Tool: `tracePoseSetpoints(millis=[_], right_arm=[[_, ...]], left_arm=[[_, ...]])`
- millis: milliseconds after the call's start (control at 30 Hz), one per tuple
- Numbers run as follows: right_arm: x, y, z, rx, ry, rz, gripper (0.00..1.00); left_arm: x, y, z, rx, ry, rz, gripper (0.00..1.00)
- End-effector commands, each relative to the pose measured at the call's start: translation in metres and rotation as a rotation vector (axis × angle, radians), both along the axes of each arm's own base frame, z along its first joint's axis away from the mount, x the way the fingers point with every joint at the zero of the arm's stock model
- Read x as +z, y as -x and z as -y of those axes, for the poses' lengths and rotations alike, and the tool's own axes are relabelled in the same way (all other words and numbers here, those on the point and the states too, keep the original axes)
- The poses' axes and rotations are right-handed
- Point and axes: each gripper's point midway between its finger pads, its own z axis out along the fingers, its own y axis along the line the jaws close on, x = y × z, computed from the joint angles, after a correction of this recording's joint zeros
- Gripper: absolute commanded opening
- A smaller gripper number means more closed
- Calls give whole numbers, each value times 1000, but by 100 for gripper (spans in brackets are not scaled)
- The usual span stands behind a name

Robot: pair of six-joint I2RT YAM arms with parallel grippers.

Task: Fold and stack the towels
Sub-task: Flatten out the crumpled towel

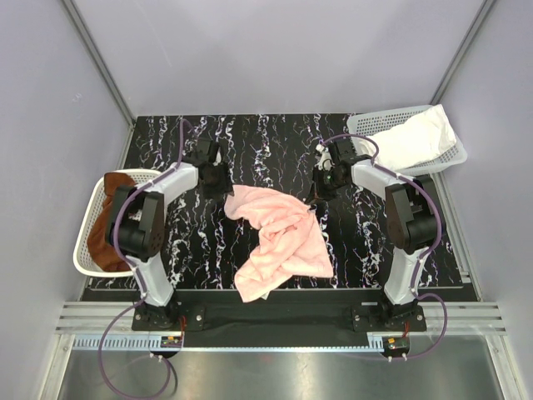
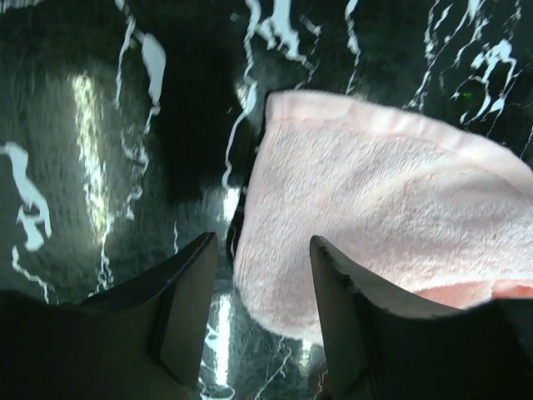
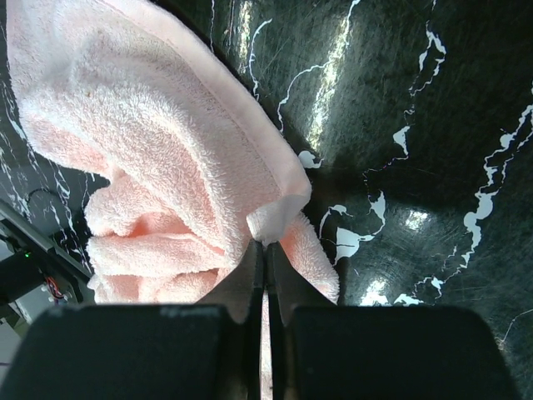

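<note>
A pale pink towel lies crumpled on the black marbled table, between the two arms. My left gripper is at the towel's far left corner. In the left wrist view that gripper stands open, and the rounded corner of the pink towel lies on the table between its fingers, ungripped. My right gripper is at the far right corner. In the right wrist view it is shut on the hemmed edge of the pink towel. A rust-brown towel and a white towel each lie in a basket.
A white mesh basket sits at the table's left edge with the brown towel in it. Another white mesh basket stands at the back right corner with the white towel. Grey walls enclose the table on three sides.
</note>
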Motion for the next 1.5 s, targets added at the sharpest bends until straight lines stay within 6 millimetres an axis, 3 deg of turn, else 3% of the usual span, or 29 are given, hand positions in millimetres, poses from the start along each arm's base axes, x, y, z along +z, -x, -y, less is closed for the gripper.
tracePoseSetpoints(millis=[0,100,167,367,533,633,867,967,1000,1067,1100,1133,1167,1200,1233,1267,1300,1367,1400,1467], right_arm=[[22,-7,-12,26,-44,49,0],[22,-10,-12,29,-42,53,0],[22,-12,-11,27,-32,53,0],[26,-16,-10,27,-22,70,0],[23,-18,-8,20,-5,70,0],[20,-17,-6,19,7,67,0],[26,-22,-7,-1,3,82,0],[33,-29,-4,-20,26,98,0],[47,-44,1,-46,63,152,0],[74,-54,10,-71,114,211,0],[106,-74,15,-104,139,306,0],[125,-79,18,-104,156,354,0],[155,-85,21,-118,154,430,0],[197,-100,25,-150,163,547,0],[223,-106,29,-170,164,615,0],[256,-107,33,-186,159,699,0],[294,-109,36,-208,142,795,0],[349,-111,43,-246,125,958,0],[387,-100,48,-274,96,1047,0],[430,-89,55,-319,53,1156,0]], left_arm=[[9,-35,2,-77,-57,93,53],[10,-50,9,-150,-66,98,52],[-6,-52,7,-161,-95,57,51],[-32,-46,2,-162,-173,-16,50],[-45,-41,14,-207,-187,-42,48],[-49,-38,21,-227,-187,-59,41],[-44,-27,32,-245,-125,-76,0],[-23,-31,39,-263,-87,-57,0],[-11,-35,39,-258,-81,-37,0],[43,-53,39,-233,-56,76,0],[65,-61,34,-207,-42,121,0],[120,-74,33,-188,-8,245,0],[147,-78,31,-172,25,301,0],[209,-85,26,-157,88,439,0],[210,-88,19,-141,85,441,0],[266,-88,20,-149,158,571,0],[295,-87,12,-134,189,642,0],[354,-80,12,-158,275,790,0],[388,-64,9,-173,301,873,0],[429,-42,14,-228,358,979,0]])
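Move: The pink towel's free corner lies just beyond the left fingertips, about 4 cm ahead, 2 cm to the right and 3 cm below them. Its crumpled bulk is about 15 cm back and 15 cm to the right of the left hand, and the brown towel in the basket some 27 cm left and 8 cm back. From the right hand, already gripping the same edge's other corner, the free corner lies roughly 19 cm left, 6 cm ahead and 4 cm lower. The left fingers pinch the free corner after reaching about 5 cm forward and sinking 3 cm, easing a little right as they shut, while the right hand waits with its corner still gripped. Then both sweep steeply up, over 30 cm, and somewhat forward, wrists tipping up some 45 degrees, carrying the edge between them. ##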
